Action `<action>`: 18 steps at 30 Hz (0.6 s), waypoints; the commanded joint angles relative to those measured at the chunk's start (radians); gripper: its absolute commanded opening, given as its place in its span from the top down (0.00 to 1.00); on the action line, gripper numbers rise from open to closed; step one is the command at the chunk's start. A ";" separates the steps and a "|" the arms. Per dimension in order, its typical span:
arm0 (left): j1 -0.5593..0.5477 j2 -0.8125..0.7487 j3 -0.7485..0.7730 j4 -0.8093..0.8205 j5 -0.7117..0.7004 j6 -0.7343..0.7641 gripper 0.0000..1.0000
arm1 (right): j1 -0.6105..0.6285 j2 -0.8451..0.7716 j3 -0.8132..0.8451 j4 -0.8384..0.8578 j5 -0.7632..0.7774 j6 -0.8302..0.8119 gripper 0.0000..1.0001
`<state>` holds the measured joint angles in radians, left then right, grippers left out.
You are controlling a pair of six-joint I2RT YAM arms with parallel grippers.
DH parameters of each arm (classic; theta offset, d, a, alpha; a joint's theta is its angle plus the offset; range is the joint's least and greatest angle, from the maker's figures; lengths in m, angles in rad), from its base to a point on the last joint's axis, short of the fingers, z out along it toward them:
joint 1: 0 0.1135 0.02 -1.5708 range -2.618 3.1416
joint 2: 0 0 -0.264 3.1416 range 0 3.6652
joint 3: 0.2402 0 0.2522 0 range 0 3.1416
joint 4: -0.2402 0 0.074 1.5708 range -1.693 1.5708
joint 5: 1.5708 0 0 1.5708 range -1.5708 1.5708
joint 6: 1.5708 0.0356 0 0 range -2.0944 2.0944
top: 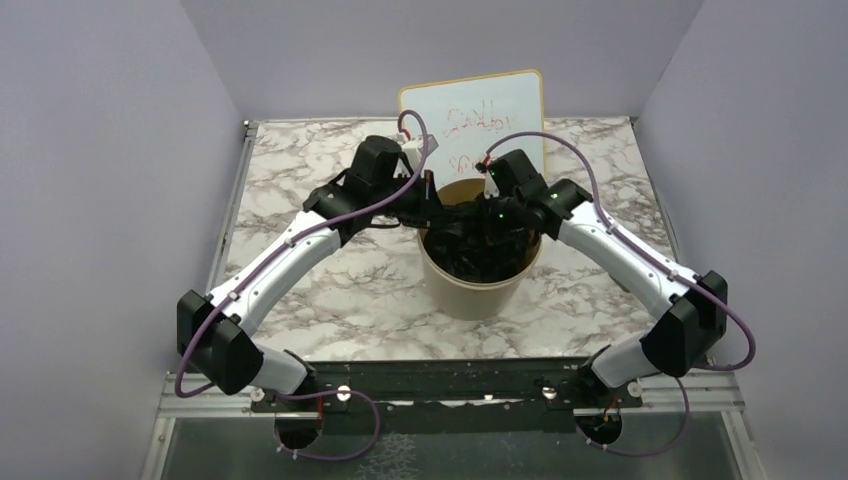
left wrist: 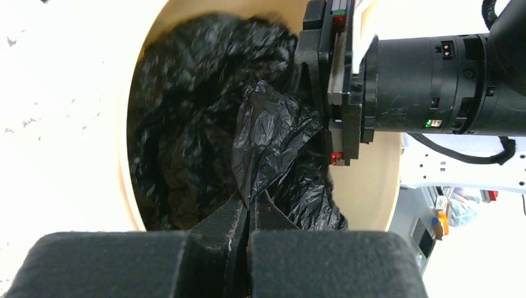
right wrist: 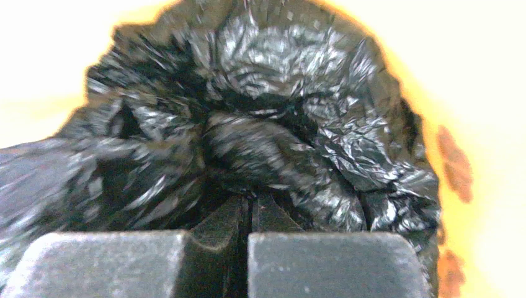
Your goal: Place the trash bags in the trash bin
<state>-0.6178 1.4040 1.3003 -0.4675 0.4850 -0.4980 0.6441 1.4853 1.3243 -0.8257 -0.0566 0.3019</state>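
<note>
The cream trash bin (top: 478, 292) stands mid-table, stuffed with crinkled black trash bags (top: 482, 250). Both grippers reach into its mouth from opposite sides. My left gripper (top: 432, 207) is shut on a fold of trash bag (left wrist: 270, 133), which rises from between its fingertips (left wrist: 250, 202) just inside the bin's rim (left wrist: 131, 186). My right gripper (top: 486, 215) is low over the glossy heap of bag (right wrist: 273, 105). It is shut, and the bag's wrinkles gather at its tips (right wrist: 250, 200). The right wrist (left wrist: 434, 87) shows across the bin in the left wrist view.
A white whiteboard (top: 478, 112) with red writing leans upright just behind the bin. The marble table (top: 300, 180) is walled on the left, back and right. Its metal front rail (top: 450, 385) carries both arm bases.
</note>
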 commanded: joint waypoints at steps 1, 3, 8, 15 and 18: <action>-0.007 -0.027 0.129 -0.015 -0.005 0.037 1.00 | 0.003 -0.089 0.121 -0.013 0.069 0.001 0.99; -0.005 -0.049 0.161 -0.017 -0.040 0.039 1.00 | 0.002 -0.122 0.156 -0.022 0.175 0.004 0.98; 0.015 -0.111 0.179 -0.033 -0.108 0.065 1.00 | -0.001 -0.145 0.297 -0.133 0.335 -0.002 0.98; 0.150 -0.182 0.132 -0.109 -0.192 0.125 1.00 | -0.088 -0.306 0.214 -0.136 0.202 0.043 0.98; 0.210 -0.173 0.132 -0.123 -0.145 0.125 1.00 | -0.114 -0.382 0.143 -0.122 0.187 0.094 0.98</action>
<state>-0.4763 1.2411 1.4445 -0.5426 0.3435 -0.4065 0.5579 1.1873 1.5379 -0.9180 0.1749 0.3290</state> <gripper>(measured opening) 0.003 0.019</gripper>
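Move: The trash bag's heap, sunk in the bin, sits about 9 cm right of the left hand, 5 cm nearer the base and some 8 cm lower; it is about 5 cm back from the right hand, 1 cm left and 2 cm below. The bin's mouth centres about 8 cm right of the left hand, 4 cm back, nearly level with it. The whiteboard stands some 27 cm ahead of the left hand and 8 cm right, 12 cm lower. Two pinched parts of the trash bag, still gripped in shut fingers, are hauled quickly up from the bin's mouth, about 10 cm by the left hand and 16 cm by the right, which starts deeper. Partway up the hands also draw apart, each swinging some 7 cm outward towards its own side, while both wrists tip upward and turn outward. ##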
